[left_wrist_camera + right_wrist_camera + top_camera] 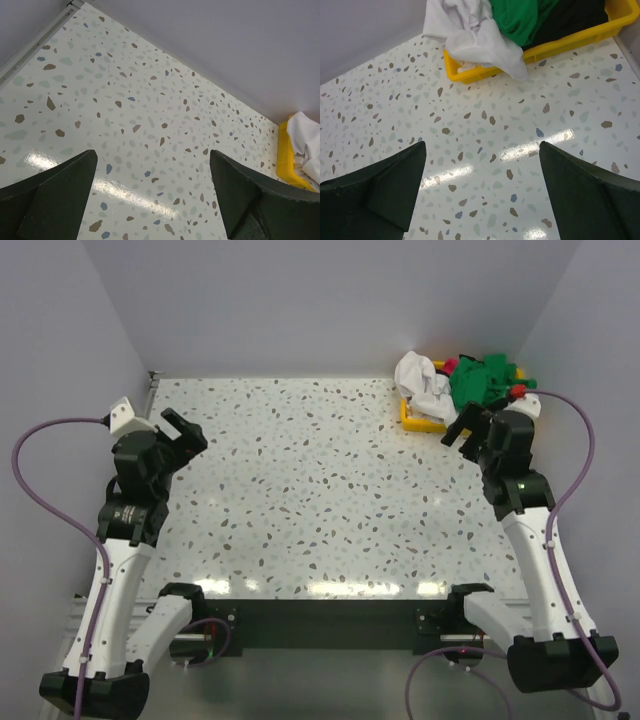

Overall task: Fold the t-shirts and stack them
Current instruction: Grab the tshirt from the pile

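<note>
The t-shirts lie crumpled in a yellow bin (419, 421) at the table's far right corner. A white t-shirt (423, 386) (475, 37) spills over the bin's near rim (570, 42), and a green one (484, 379) (517, 17) lies beside it. Black cloth (575, 17) shows under the green, and a bit of pink (450, 364) shows behind. My right gripper (464, 428) (482, 147) hovers open just in front of the bin, holding nothing. Far off on the left, my left gripper (185, 428) (152, 152) also hangs open and empty above the bare tabletop. The white t-shirt (307, 137) peeks in at that view's right edge.
The speckled tabletop (300, 490) stretches between the two arms. Grey walls close in behind and on both sides. A metal rail (35, 40) runs along the table's left edge. Purple cables loop off each arm.
</note>
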Tool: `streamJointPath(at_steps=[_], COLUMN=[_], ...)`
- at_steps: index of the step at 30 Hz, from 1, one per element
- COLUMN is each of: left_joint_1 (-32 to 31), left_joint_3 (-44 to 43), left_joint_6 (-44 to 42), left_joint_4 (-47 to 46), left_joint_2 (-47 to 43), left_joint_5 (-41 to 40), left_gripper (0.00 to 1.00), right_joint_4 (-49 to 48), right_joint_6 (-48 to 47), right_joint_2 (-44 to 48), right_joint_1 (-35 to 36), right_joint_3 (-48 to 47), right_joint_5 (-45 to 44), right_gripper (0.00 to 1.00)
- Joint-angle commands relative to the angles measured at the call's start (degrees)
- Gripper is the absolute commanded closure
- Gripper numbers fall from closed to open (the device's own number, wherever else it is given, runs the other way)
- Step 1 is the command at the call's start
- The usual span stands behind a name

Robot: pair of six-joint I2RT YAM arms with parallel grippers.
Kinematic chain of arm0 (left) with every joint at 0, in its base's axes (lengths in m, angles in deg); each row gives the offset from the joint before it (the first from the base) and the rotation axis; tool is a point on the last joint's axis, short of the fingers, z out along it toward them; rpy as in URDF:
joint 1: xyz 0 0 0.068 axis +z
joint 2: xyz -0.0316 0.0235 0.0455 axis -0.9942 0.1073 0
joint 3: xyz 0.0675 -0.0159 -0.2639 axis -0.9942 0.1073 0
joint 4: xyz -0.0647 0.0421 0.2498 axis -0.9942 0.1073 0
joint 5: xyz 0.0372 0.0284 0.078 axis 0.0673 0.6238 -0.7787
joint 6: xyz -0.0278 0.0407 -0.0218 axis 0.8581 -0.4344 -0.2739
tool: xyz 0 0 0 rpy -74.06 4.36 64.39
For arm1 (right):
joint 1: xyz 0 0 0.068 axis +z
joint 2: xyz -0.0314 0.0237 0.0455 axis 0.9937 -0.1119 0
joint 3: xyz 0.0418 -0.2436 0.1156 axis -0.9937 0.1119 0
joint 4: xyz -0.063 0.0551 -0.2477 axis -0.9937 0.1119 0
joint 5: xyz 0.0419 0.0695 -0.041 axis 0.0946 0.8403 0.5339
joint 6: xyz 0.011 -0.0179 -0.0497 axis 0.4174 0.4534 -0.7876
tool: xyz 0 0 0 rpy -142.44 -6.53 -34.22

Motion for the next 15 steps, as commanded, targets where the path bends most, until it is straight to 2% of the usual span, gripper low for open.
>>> streamJointPath(at_steps=[1, 4, 7, 11, 12, 15], left_joint_1=[0.27, 0.27, 0.27, 0.27, 0.27, 0.27], left_joint_3=[-0.53, 0.69, 2.01, 2.89, 3.07, 3.51], left_joint_6=[-0.42, -0.51, -0.59, -0.42, -0.33, -0.24], left_joint_4=[-1.54, -2.77, -4.0, -3.74, -3.74, -4.0], left_joint_2=[-1.37, -1.89, -1.9, -1.02, -0.93, -0.49], left_joint_5=[0.22, 0.48, 0.65, 0.39, 0.39, 0.04], left_gripper=[0.0, 0.0, 0.0, 0.0, 0.0, 0.0], right_joint_4=[-4.45, -9.03, -11.76, -4.84, -4.56, -3.6], right_joint_6=[-3.3, -6.9, -9.19, -11.65, -13.57, -16.3], right_joint_2=[-1.1, -3.46, -9.52, -23.83, -29.95, -38.34], right_joint_1=[0.03, 0.12, -0.05, 0.12, 0.12, 0.73], right_joint_3=[-2.8, -3.5, -7.36, -23.48, -25.72, -34.24], right_joint_5=[3.7, 10.71, 13.2, 16.54, 16.9, 13.22], right_gripper=[0.01, 0.01, 0.01, 0.01, 0.01, 0.01])
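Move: Some 30 cm ahead of the open right hand, about 3 cm to its left and 20 cm below, lies the white t-shirt, draped over the left end of the yellow bin. The bin's middle is about 33 cm ahead of the right hand and 9 cm right; the green t-shirt lies roughly 33 cm ahead and 13 cm right, 18 cm down. From the left hand, the white t-shirt is about 33 cm ahead, 56 cm right and 22 cm down. Speeding up as it goes, the right hand reaches forward about 15 cm towards the white t-shirt and the bin, drifting some 4 cm left and rising slightly. Its wrist swings roughly 15 degrees counter-clockwise, bringing the fingers from angled right to nearly straight ahead; they stay wide open and touch nothing yet. ##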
